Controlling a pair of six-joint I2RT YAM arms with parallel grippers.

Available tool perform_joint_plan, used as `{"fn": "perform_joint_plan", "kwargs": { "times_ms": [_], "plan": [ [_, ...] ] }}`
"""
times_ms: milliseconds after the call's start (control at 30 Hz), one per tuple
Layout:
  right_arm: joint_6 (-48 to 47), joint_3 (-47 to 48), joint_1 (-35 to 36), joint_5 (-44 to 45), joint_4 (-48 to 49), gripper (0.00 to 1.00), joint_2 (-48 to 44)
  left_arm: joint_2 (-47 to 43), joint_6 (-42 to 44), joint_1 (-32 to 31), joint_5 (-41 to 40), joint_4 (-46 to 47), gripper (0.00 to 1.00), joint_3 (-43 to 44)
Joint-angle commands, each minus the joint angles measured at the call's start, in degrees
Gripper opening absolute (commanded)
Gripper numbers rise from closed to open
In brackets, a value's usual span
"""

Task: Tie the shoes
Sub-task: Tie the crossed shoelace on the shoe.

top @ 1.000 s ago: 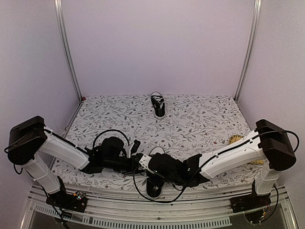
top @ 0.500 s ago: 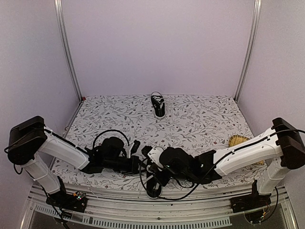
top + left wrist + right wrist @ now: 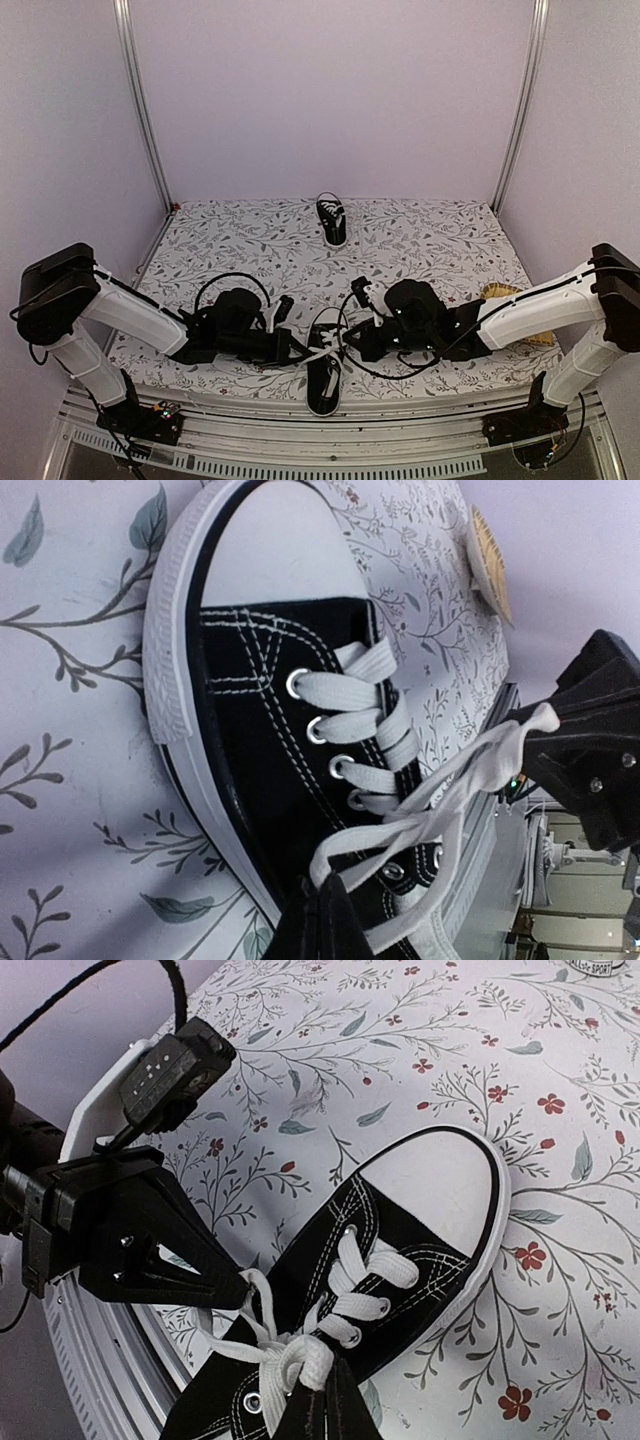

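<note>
One black shoe [image 3: 325, 385] with a white toe cap lies at the table's front edge, between the two arms. Its white laces [image 3: 323, 347] run out sideways to both grippers. My left gripper [image 3: 298, 350] is shut on a lace loop [image 3: 335, 855] on the shoe's left side, its fingertips [image 3: 325, 895] pinched together. On the shoe's right side, my right gripper [image 3: 350, 343] is shut on the other loop [image 3: 325, 1355]. In the right wrist view the left gripper [image 3: 238, 1290] holds lace beside the shoe [image 3: 400, 1220]. The second shoe [image 3: 332, 221] stands at the back middle.
A tan woven object [image 3: 500, 294] lies by the right arm's forearm, also seen in the left wrist view as a tan disc [image 3: 490, 565]. The floral cloth [image 3: 420, 250] covers the table. Metal frame posts [image 3: 140, 100] stand at the back corners.
The right gripper closed on a lace loop over the shoe and pulled away to the right, drawing the laces out. The left gripper stayed shut in place on its loop.
</note>
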Motion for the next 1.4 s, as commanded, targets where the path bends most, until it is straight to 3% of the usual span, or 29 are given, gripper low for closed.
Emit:
{"fn": "perform_joint_plan", "kwargs": {
  "times_ms": [0, 200, 433, 633, 867, 1167, 1300, 1367],
  "plan": [
    [4.8, -1.5, -2.3, -5.5, 4.3, 0.02, -0.2, 0.0, 1.0, 0.6, -1.7, -1.7, 0.0, 0.4],
    [6.6, -3.4, -3.9, -10.4, 8.8, 0.03, 0.9, -2.0, 0.4, 0.7, -4.3, -2.7, 0.0, -1.6],
    [6.5, -4.4, -4.2, -13.5, 10.5, 0.37, -1.1, -2.8, 2.7, 0.6, -1.7, -2.4, 0.0, -0.4],
    [4.8, -4.2, -4.3, -12.9, 9.0, 0.49, -4.2, -2.6, 3.4, 0.6, -1.1, -2.4, 0.0, 0.8],
    [0.7, -1.2, -4.2, -16.7, 7.6, 0.51, -2.5, -2.2, 3.3, 0.5, -0.7, -2.0, 0.0, 0.8],
    [-0.2, 3.9, -4.0, -14.2, 5.4, 0.58, 2.4, -1.7, 3.2, 0.5, -0.5, -1.7, 0.0, 0.9],
    [0.4, 5.8, -3.9, -13.0, 5.1, 0.57, 5.4, -1.3, 3.1, 0.5, -0.3, -1.5, 0.0, 1.0],
    [0.8, 6.3, -3.9, -12.8, 5.1, 0.5, 6.3, -1.1, 3.1, 0.5, -0.2, -1.4, 0.0, 1.1]
  ]
}}
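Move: The bow's knot on the near shoe sits about 4 cm to the left of the right hand, level with it front to back and roughly 3 cm lower; the right fingers are shut on the loop end beside it. From the right hand, the left fingertips are some 8 cm to the left, 1 cm back and 4 cm lower, and the toe cap is about 10 cm ahead, 4 cm left and 7 cm below. From the left hand, the knot is about 4 cm to the right, level front to back and 2 cm higher. The right lace loop is let go: the right fingers open to about half, their wrist turning some 10 degrees so the hand's left side rises. The hand lifts clear by roughly 3 cm, then swings left about 3 cm, sinking slightly, to hold its parted fingertips above the knot. The left hand stays nearly in place, shut, keeping its pinch on the other loop. ##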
